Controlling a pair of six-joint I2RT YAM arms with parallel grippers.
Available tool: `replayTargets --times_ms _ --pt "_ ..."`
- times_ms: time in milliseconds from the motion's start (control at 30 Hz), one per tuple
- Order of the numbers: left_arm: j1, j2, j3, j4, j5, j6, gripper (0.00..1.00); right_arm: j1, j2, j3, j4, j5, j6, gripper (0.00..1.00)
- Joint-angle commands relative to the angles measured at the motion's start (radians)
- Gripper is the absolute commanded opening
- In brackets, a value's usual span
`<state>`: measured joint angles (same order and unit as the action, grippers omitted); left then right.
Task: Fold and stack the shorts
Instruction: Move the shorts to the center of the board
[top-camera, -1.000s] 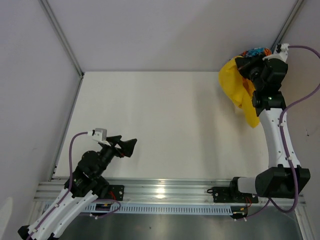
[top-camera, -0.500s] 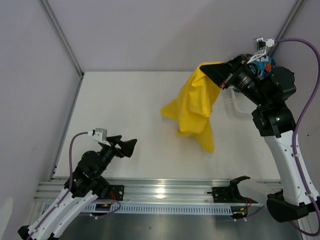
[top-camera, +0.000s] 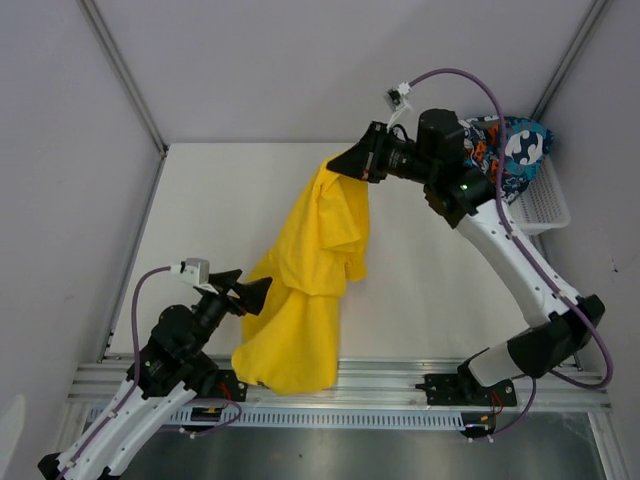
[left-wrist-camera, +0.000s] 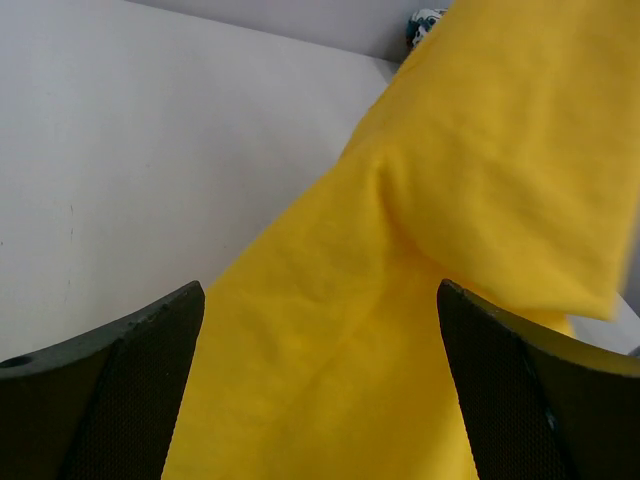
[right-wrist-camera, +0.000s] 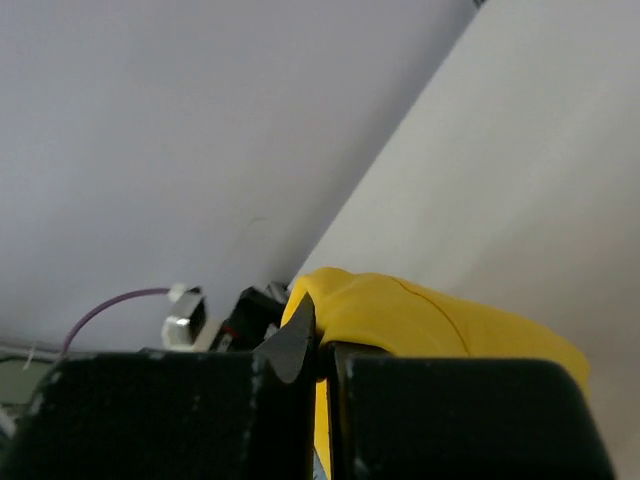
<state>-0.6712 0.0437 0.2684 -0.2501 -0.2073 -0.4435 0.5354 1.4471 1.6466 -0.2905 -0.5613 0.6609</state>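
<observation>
The yellow shorts (top-camera: 310, 275) hang in a long drape from my right gripper (top-camera: 345, 163), which is shut on their top edge high over the table's back middle. Their lower end hangs in the air over the front rail. In the right wrist view the yellow cloth (right-wrist-camera: 440, 315) bulges out from between the shut jaws. My left gripper (top-camera: 262, 290) stands open at the front left, right beside the lower cloth. In the left wrist view the yellow shorts (left-wrist-camera: 380, 300) fill the space ahead between the two fingers (left-wrist-camera: 120, 390). The printed shorts (top-camera: 510, 155) lie in the basket at the back right.
A white mesh basket (top-camera: 545, 205) stands at the back right corner, against the right wall. The white table (top-camera: 220, 210) is walled on the left, back and right. A metal rail (top-camera: 380, 375) runs along the front edge.
My right arm has swung left from the basket, carrying the yellow shorts across the table. The cloth now hangs longer and reaches my left gripper. The left arm has barely moved.
</observation>
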Motion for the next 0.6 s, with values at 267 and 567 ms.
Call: replayTargets --times_ms 267,567 --pt "-0.004 0.005 -0.001 0.009 -0.012 0.02 0.99 -0.195 0.426 0.185 -0.144 0.263 -0.03 0.48" --pt "-0.004 0.062 -0.008 0.049 0.025 0.022 0.99 -0.08 0.101 -0.262 -0.102 0.512 -0.179 0.7"
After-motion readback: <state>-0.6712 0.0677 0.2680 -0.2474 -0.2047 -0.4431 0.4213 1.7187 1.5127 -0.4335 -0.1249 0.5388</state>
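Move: The right hand still grips the yellow shorts by their upper end, high over the board. The board's centre lies about 14 cm ahead of it, level sideways, and some 42 cm below. The hanging hem is roughly 15 cm back, 15 cm left and 35 cm below; the patterned shorts in the basket are about 27 cm ahead, 50 cm right and 33 cm below. From the left hand, the board's centre is around 27 cm ahead, 23 cm right and 19 cm below. Sweeping down some 22 cm and forward about 18 cm, with a drift to the right, the right hand carries the upper end of the yellow shorts out over the board. Its fingers tip downward and swing clockwise, opening wide on the way and letting go of the cloth, then the open hand draws back about 5 cm above the board. ##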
